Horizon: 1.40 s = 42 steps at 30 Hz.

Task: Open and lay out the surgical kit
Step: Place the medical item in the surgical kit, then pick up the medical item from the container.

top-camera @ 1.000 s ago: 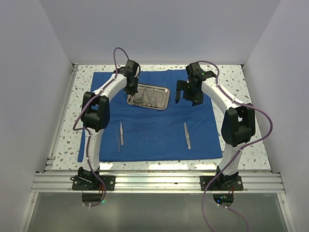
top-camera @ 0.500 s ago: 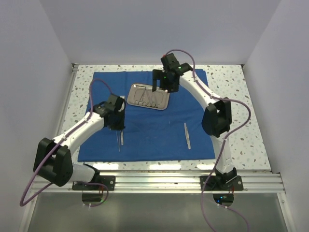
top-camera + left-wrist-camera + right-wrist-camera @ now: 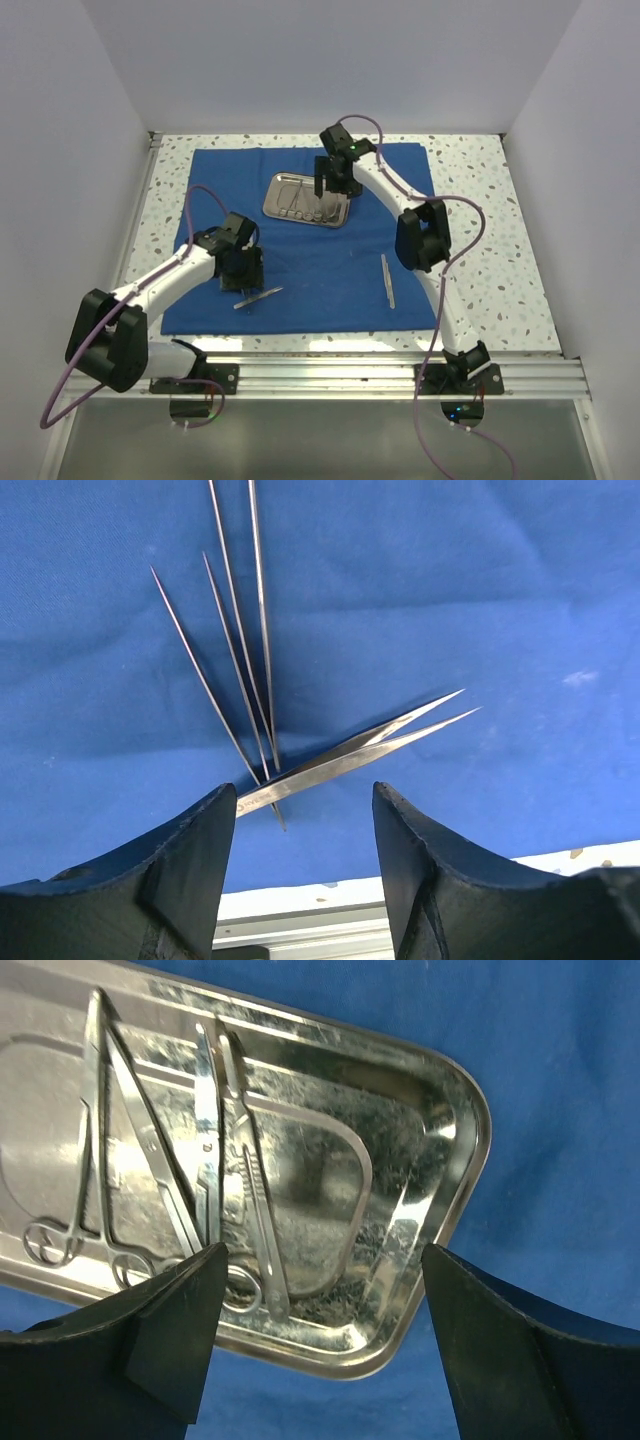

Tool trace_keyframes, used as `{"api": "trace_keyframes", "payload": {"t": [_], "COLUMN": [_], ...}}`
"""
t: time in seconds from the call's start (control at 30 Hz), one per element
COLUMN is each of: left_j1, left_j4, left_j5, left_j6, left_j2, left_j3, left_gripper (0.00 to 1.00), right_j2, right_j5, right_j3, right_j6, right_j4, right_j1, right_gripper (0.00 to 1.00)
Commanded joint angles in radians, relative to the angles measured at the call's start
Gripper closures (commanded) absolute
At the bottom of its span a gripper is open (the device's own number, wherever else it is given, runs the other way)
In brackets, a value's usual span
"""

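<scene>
The royal-blue cloth [image 3: 330,255] lies spread flat on the table. The shiny steel tray [image 3: 272,205] sits at its back middle, holding ring-handled scissors [image 3: 110,1160] and other thin instruments [image 3: 245,1170]. My right gripper [image 3: 331,192] hovers over the tray's right end [image 3: 455,1175], jaws open [image 3: 322,1252] and empty. My left gripper [image 3: 244,282] stands open [image 3: 303,792] over the cloth's near left. Just beyond its fingertips a broad pair of tweezers [image 3: 330,765] lies slantwise across thinner silver tweezers [image 3: 262,630]. Another pair of tweezers [image 3: 388,281] lies on the cloth's near right.
The speckled tabletop [image 3: 490,250] shows round the cloth. An aluminium rail [image 3: 330,375] runs along the near edge, and white walls close in on both sides and behind.
My left arm swung from the tray to the near left of the cloth and its jaws opened, leaving tweezers lying slantwise there. My right arm moved left over the tray.
</scene>
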Motion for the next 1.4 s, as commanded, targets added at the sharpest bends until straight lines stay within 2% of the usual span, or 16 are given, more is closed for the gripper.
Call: {"api": "trace_keyframes", "payload": {"t": [0.0, 0.3, 0.5, 0.6, 0.63, 0.77, 1.0, 1.13, 1.2, 1.33, 1.37], "left_j1": [-0.003, -0.002, -0.002, -0.002, -0.002, -0.002, 0.006, 0.011, 0.011, 0.011, 0.011], "left_j4": [-0.002, -0.013, -0.024, -0.025, -0.025, -0.025, -0.018, -0.004, 0.001, 0.006, 0.004], "left_j5": [-0.014, -0.032, -0.039, -0.043, -0.045, -0.055, -0.083, -0.072, -0.065, -0.062, -0.062], "left_j6": [-0.023, -0.001, 0.02, 0.034, 0.042, 0.057, 0.097, 0.109, 0.112, 0.117, 0.117], "left_j2": [-0.036, -0.04, -0.035, -0.03, -0.026, -0.02, 0.002, 0.017, 0.025, 0.033, 0.033], "left_j3": [0.042, 0.037, 0.04, 0.037, 0.039, 0.045, 0.058, 0.054, 0.054, 0.052, 0.054], "left_gripper": [0.39, 0.4, 0.41, 0.41, 0.41, 0.41, 0.41, 0.42, 0.42, 0.43, 0.43], "right_j2": [0.02, 0.061, 0.138, 0.132, 0.129, 0.099, -0.04, -0.072, -0.072, -0.071, -0.071], "right_j5": [0.064, 0.092, 0.165, 0.184, 0.19, 0.198, 0.113, 0.07, 0.046, -0.006, -0.011], "right_j3": [0.081, 0.059, 0.144, 0.103, 0.077, 0.003, -0.257, -0.302, -0.313, -0.342, -0.345], "right_j6": [-0.028, -0.029, -0.063, -0.052, -0.052, -0.023, 0.044, 0.067, 0.078, 0.103, 0.107], "right_j4": [-0.017, -0.011, -0.074, -0.074, -0.076, -0.089, -0.024, -0.014, -0.016, 0.007, 0.015], "right_j1": [0.02, 0.052, 0.075, 0.075, 0.075, 0.068, 0.069, 0.068, 0.068, 0.068, 0.068], "right_gripper": [0.18, 0.2, 0.2, 0.25, 0.3, 0.41, 0.43, 0.48, 0.54, 0.55, 0.6]}}
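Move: The ridged scalpel handle in the tray has its middle about 2 cm left of the open right hand, roughly 1 cm ahead and 4 cm below. The scissors stand about 3 cm farther left, level with the handle. The tray's right rim runs some 5 cm to the hand's right, straight across from it and 3 cm lower. From the left hand, the scalpel handle lies about 24 cm ahead, 17 cm right and 4 cm lower. Its fingertips come down astride the near end of the scalpel handle, the right hand having first eased about 2 cm left while sinking nearly 3 cm into the tray, then drawn back about 5 cm along the handle, sinking slightly more. The fingers narrow from wide open to roughly half that gap without shutting; any touch is unclear. ##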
